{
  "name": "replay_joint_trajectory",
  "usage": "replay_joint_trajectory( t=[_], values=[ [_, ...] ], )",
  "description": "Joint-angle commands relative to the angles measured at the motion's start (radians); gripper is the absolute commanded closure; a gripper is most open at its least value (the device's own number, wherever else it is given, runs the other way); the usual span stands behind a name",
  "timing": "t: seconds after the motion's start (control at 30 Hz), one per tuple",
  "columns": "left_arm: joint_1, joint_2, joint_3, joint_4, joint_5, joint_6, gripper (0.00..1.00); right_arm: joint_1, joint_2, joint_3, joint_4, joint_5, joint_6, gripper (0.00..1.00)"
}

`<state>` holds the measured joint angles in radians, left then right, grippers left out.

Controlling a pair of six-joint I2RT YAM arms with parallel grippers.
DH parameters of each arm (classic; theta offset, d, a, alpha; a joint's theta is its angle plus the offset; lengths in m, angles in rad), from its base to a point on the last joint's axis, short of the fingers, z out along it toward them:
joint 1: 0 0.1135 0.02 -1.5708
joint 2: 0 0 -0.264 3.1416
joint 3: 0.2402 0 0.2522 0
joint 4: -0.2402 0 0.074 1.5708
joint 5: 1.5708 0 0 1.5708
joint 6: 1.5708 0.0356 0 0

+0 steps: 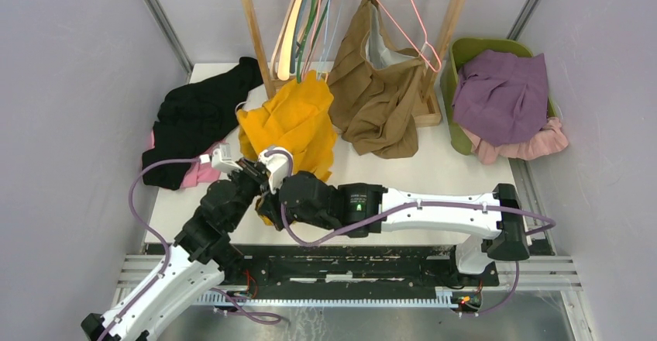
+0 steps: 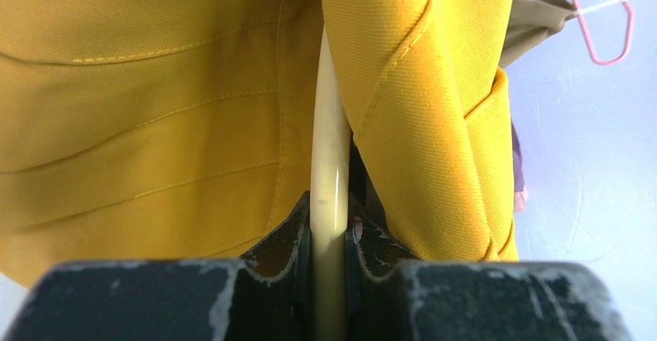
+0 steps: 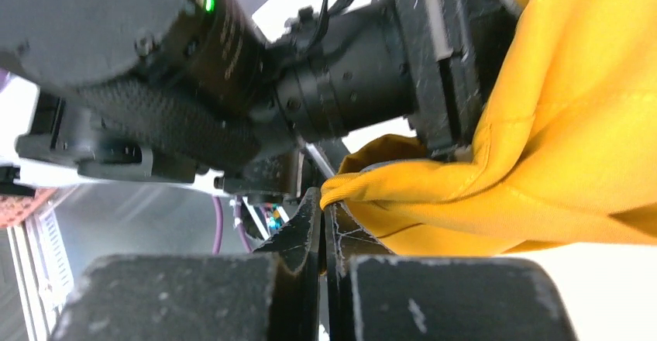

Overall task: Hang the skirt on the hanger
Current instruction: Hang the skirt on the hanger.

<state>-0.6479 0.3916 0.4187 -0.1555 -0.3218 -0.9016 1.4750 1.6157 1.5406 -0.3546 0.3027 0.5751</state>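
The yellow skirt [image 1: 290,120] is held up, bunched, above the white table [image 1: 434,174], below the rack. A cream hanger [image 2: 329,124] runs up between its folds, its upper part hidden by the fabric. My left gripper [image 2: 331,211] is shut on the hanger's lower end; from above, it [image 1: 259,172] sits at the skirt's near edge. My right gripper [image 3: 322,201] is shut, and a corner of the yellow skirt [image 3: 542,147] is pinched at its fingertips. It [image 1: 267,208] is just in front of the left wrist [image 3: 349,62].
A black garment [image 1: 201,112] and a pink one [image 1: 197,174] lie at the left. A brown garment [image 1: 380,101] hangs on a pink wire hanger [image 1: 411,15]. Spare hangers [image 1: 298,23] hang on the wooden rack [image 1: 252,23]. A green basket [image 1: 457,70] holds purple cloth [image 1: 503,97].
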Motion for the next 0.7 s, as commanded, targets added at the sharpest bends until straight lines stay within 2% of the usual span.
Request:
replay_joint_trajectory(
  t=[0.0, 0.33, 0.67],
  values=[
    [0.002, 0.032, -0.010, 0.190, 0.051, 0.091, 0.97, -0.068, -0.044, 0.020, 0.192, -0.083, 0.055, 0.99],
    [-0.055, -0.005, -0.047, 0.104, 0.203, 0.170, 0.97, -0.307, -0.208, -0.179, 0.231, -0.062, 0.089, 0.99],
    [-0.122, 0.091, -0.021, 0.021, 0.305, 0.224, 0.97, -0.446, -0.323, -0.367, 0.208, -0.056, 0.090, 0.99]
  ],
)
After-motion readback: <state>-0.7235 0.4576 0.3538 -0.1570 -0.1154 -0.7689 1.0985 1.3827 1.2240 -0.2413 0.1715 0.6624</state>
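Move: The hanger, pinched near its end in the left fingers, lies about 13 cm ahead of the right hand, about level sideways and some 4 cm lower; the right fingers hold the skirt's waist edge. From the left hand the skirt's bulk is about 10 cm ahead, 4 cm right and 8 cm lower. The brown skirt hangs some 24 cm ahead and 24 cm right of the left hand, the black cloth 12 cm ahead, 19 cm left and 18 cm down. The skirt's waist edge, still pinched in the shut right fingers, is swept about 13 cm forward and, after a straight start, some 10 cm right, from behind the left fingers round to their right side, the wrist turning clockwise. Meanwhile the left hand keeps its grip on the hanger, sinking about 5 cm while drifting right and back, and also turns clockwise. ##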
